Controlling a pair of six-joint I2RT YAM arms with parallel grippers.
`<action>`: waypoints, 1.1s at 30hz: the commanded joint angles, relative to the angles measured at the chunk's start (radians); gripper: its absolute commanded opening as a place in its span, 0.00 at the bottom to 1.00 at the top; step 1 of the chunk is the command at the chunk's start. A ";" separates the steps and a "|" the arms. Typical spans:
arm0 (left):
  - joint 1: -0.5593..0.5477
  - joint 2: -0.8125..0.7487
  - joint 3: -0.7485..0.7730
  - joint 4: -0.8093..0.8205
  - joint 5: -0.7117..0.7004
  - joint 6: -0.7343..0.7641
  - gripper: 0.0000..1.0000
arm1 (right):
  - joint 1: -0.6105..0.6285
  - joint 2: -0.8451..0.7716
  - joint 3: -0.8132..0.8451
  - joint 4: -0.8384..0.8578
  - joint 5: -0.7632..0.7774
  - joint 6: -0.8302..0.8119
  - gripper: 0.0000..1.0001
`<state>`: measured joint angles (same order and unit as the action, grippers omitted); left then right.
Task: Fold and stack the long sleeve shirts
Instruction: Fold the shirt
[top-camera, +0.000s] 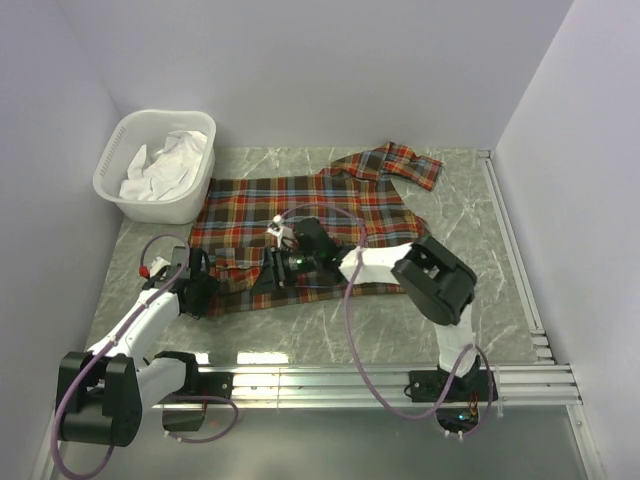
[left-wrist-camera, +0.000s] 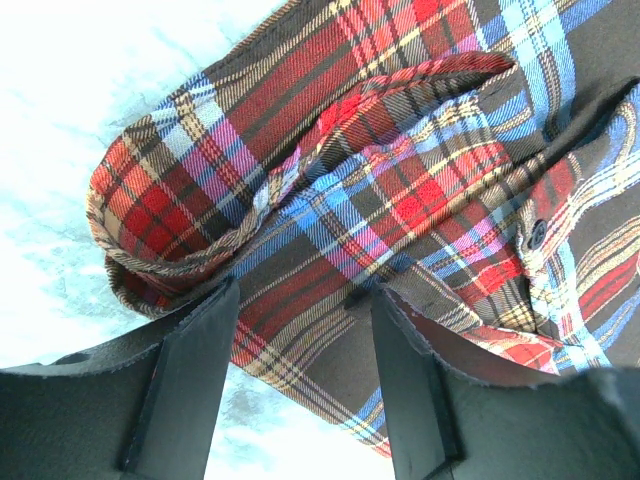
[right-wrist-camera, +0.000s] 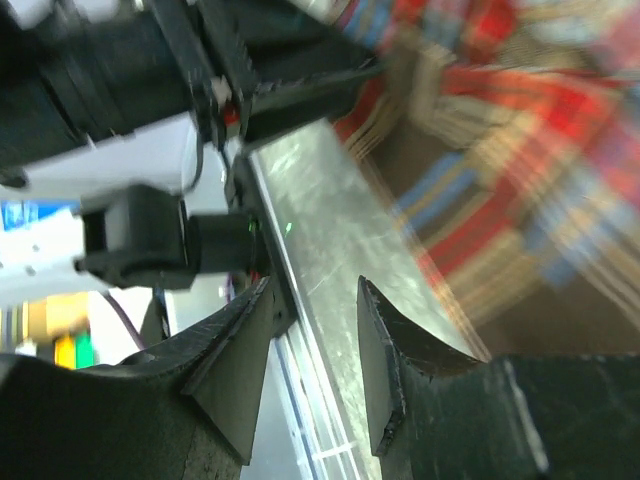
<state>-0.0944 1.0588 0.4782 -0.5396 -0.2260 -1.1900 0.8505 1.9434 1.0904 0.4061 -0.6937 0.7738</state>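
One long sleeve shirt (top-camera: 300, 205), plaid in red, orange, blue and brown, lies spread flat on the marble table, collar at the far right. My left gripper (top-camera: 210, 290) sits low at the shirt's near-left corner. In the left wrist view it (left-wrist-camera: 305, 315) is open, with the shirt's (left-wrist-camera: 400, 150) hem edge lying between the fingers and a folded cuff (left-wrist-camera: 160, 210) just beyond. My right gripper (top-camera: 262, 268) hovers over the shirt's near edge, pointing left. In the blurred right wrist view it (right-wrist-camera: 315, 300) is open with only table between the jaws, and the shirt (right-wrist-camera: 520, 150) lies to the right.
A white laundry basket (top-camera: 120, 135) holding white cloth (top-camera: 165, 165) stands at the far left, touching the shirt's corner. Metal rails (top-camera: 380, 378) run along the table's near edge and right side. White walls enclose the table (top-camera: 470, 260). The left arm (right-wrist-camera: 120, 70) shows close in the right wrist view.
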 joint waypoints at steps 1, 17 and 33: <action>0.010 -0.006 -0.024 -0.025 -0.032 0.010 0.62 | 0.012 0.077 0.065 -0.049 -0.092 -0.053 0.46; 0.033 -0.013 -0.049 -0.030 -0.056 -0.008 0.62 | -0.220 0.059 -0.181 -0.234 -0.085 -0.189 0.44; 0.088 -0.007 -0.021 -0.063 -0.061 -0.013 0.63 | -0.574 -0.325 -0.520 -0.481 0.126 -0.223 0.42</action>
<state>-0.0280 1.0363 0.4622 -0.5365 -0.2306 -1.2163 0.3222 1.6638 0.6323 0.0624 -0.7612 0.5869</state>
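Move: Below the right hand lies the shirt's folded near band, its middle some 11 cm to the right, 5 cm ahead and 9 cm down. The button placket is roughly 9 cm ahead and 8 cm left of that hand, the white basket about 29 cm ahead and 24 cm left. From the left hand, low over the cloth, the shirt's near-left corner lies about 6 cm left and level with it, about 2 cm down. Dropping about 7 cm onto the near band beside the left gripper, the right hand then sweeps some 22 cm to the right along it, drifting forward and smoothing the cloth with half-open fingers. Its wrist swings clockwise and the fingers dip further. The left hand stays low at the near-left corner, fingers open, and edges 1.5 cm left. ##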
